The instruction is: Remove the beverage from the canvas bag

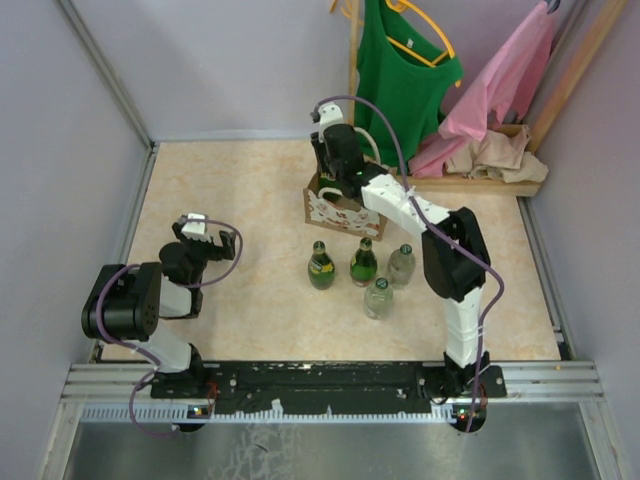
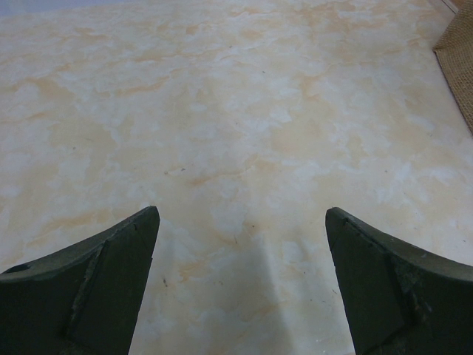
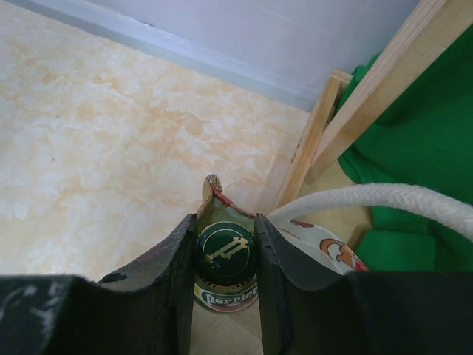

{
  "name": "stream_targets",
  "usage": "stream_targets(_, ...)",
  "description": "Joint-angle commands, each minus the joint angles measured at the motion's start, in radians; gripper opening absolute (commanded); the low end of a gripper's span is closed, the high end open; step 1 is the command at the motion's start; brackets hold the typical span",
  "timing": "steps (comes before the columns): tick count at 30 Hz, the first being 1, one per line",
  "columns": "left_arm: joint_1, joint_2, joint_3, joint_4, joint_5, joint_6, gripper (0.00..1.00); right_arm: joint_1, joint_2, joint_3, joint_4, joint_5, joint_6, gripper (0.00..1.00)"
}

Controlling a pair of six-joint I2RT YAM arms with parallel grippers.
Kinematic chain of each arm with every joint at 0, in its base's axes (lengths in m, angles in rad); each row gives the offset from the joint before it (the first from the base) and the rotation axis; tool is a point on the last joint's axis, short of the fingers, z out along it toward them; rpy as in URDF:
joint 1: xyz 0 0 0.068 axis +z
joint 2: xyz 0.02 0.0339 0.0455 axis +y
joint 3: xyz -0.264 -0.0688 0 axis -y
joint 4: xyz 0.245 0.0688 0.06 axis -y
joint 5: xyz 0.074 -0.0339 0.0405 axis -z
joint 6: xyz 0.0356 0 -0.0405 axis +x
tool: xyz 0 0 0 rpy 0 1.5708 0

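Observation:
The canvas bag [image 1: 335, 212] stands at the back middle of the table, patterned front towards me, next to the wooden clothes rack. My right gripper [image 1: 338, 168] reaches down into its open top. In the right wrist view the gripper [image 3: 225, 255] is shut on the dark green cap of a green Perrier bottle [image 3: 226, 251] that stands inside the bag, with the bag's rim [image 3: 213, 186] just behind and a white rope handle [image 3: 369, 196] to the right. My left gripper [image 1: 200, 230] is open and empty over bare table at the left [image 2: 242, 222].
Several bottles stand in front of the bag: two green [image 1: 321, 266] [image 1: 363, 263] and two clear [image 1: 401, 265] [image 1: 378, 297]. The rack's wooden base [image 1: 480, 182] holds crumpled cloth; a green top [image 1: 405, 80] and a pink garment [image 1: 500, 85] hang above. A tan woven edge [image 2: 460, 66] shows at far right.

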Motion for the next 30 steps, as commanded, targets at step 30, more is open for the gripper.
stream_targets(30,-0.007,0.001,0.011,0.009,0.002,0.004,1.0,0.528,-0.78,-0.337,0.015,-0.15,-0.072,0.0)
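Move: The right hand already grips the cap of the beverage, a green bottle just rising at the bag's far left corner. The bag's middle lies some 7 cm back, 4 right and 14 below. The labelled green bottle, beside which free table waits, is roughly 27 cm back, 1 left and 12 below; a second green bottle stands 9 cm right of it. For the left hand, the labelled bottle is about 12 cm back and 26 right, near level. Keep the right fingers shut on the bottle's cap and lift steeply to draw it out of the bag, then sweep back some 28 cm and slightly left, high over the near rim towards the standing bottles' side of the table. Turn the hand about 30 degrees counter-clockwise and tip the fingers up as it travels; near the end, start sinking a few centimetres. ##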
